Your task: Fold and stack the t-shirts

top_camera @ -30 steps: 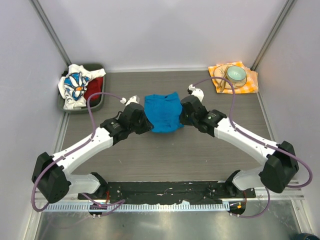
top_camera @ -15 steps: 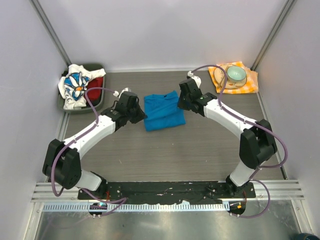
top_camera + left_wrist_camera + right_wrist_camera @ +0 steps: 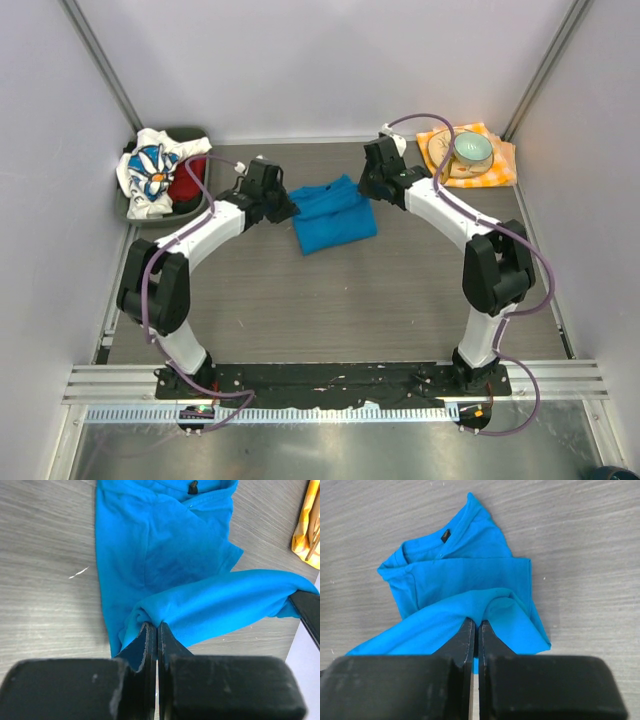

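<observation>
The bright blue t-shirt (image 3: 335, 218) lies partly folded on the table's far middle. My left gripper (image 3: 283, 207) is shut on its left edge, and the pinched fold shows in the left wrist view (image 3: 156, 625). My right gripper (image 3: 364, 190) is shut on its right edge (image 3: 476, 621). The held edge hangs stretched between the two grippers, above the collar part (image 3: 445, 535) that lies flat. The daisy-print t-shirt (image 3: 148, 170) and the red t-shirt (image 3: 187, 183) lie crumpled in the bin at far left.
A dark green bin (image 3: 135, 213) stands at the far left corner. An orange checked napkin (image 3: 502, 162) with a pale green bowl (image 3: 472, 148) on it lies at far right, close to the right arm. Walls enclose the back and sides.
Both grippers have moved toward the far wall with the blue shirt's near edge held, carrying it back over the rest of the shirt. The arms are stretched out further.
</observation>
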Motion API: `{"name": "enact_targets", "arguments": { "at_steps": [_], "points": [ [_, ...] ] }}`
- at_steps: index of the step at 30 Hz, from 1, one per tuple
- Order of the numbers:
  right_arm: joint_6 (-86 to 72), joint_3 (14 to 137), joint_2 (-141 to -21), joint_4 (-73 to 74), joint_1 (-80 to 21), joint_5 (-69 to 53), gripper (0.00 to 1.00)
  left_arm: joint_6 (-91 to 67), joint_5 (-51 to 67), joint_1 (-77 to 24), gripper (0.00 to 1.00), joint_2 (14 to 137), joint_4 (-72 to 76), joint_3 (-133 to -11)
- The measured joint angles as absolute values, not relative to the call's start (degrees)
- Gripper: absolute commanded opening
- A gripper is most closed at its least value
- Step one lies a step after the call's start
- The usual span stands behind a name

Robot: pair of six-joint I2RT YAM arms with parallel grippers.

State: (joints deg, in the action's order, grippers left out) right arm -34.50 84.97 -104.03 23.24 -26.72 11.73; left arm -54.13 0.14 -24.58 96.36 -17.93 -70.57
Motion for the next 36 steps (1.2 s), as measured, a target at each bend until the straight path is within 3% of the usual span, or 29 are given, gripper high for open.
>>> {"name": "enact_targets", "arguments": {
  "at_steps": [15, 16, 17, 19, 20, 21, 23, 24, 27, 36],
  "points": [
    [-34.1, 97.2, -120.5, 21.1, -23.9, 6.8, 0.01, -53.8, 3.6, -19.0, 0.02, 108.9, -16.1, -78.6],
    [-34.1, 98.3, -121.7, 21.0, -23.9, 6.5, 0.01, -53.8, 3.7, -18.2, 0.12, 109.8, -16.0, -79.1],
    [-34.1, 99.3, -122.8, 20.8, -23.8, 6.1, 0.01, -53.8, 4.1, -17.7, 0.47, 110.8, -15.9, -79.8],
    [-34.1, 101.3, -124.9, 20.7, -23.7, 5.8, 0.01, -53.6, 4.4, -16.8, 0.83, 112.7, -15.2, -80.9],
    [-34.0, 102.1, -125.6, 20.6, -23.6, 5.9, 0.04, -53.1, 4.4, -16.4, 1.00, 113.6, -15.0, -81.3],
    [-33.9, 103.1, -126.5, 20.6, -23.5, 5.9, 0.23, -53.3, 4.5, -15.9, 1.00, 114.6, -14.7, -81.8],
    [-33.4, 104.3, -127.6, 20.4, -23.2, 6.4, 0.43, -53.3, 4.6, -15.0, 1.00, 116.8, -14.4, -83.4],
    [-33.4, 104.6, -127.9, 20.2, -23.1, 6.7, 0.62, -53.3, 4.6, -14.7, 1.00, 118.0, -14.3, -84.5],
    [-32.5, 104.7, -127.9, 19.2, -22.9, 8.4, 0.97, -52.6, 4.6, -14.1, 1.00, 120.5, -14.7, -88.5],
    [-30.1, 99.2, -121.6, 15.3, -22.7, 11.8, 0.99, -52.1, 5.1, -14.9, 1.00, 110.4, -13.8, -85.5]
  ]
}}
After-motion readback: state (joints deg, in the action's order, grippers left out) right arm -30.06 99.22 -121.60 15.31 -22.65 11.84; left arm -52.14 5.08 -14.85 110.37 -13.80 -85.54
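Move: Ahead of the left hand, which holds one corner of the t-shirt's lifted hem, the collar's left corner lies about 8 cm out, 2 cm left and 10 cm down. The collar's right corner lies roughly 8 cm ahead, 2 cm left and 11 cm below the right hand, which holds the other hem corner. The laundry tub stands some 10 cm ahead and 30 cm left of the left hand; the plate on its napkin about 14 cm ahead and 24 cm right of the right hand. Carrying the pinched hem forward some 9 cm and down about 7 cm, with a slight drift left, both hands bring it over the collar end. There the left fingers open wide, the right just after; still reaching a little forward, they come free of the cloth and rise, the left by about 7 cm and the right by some 4, easing back at the very end. ##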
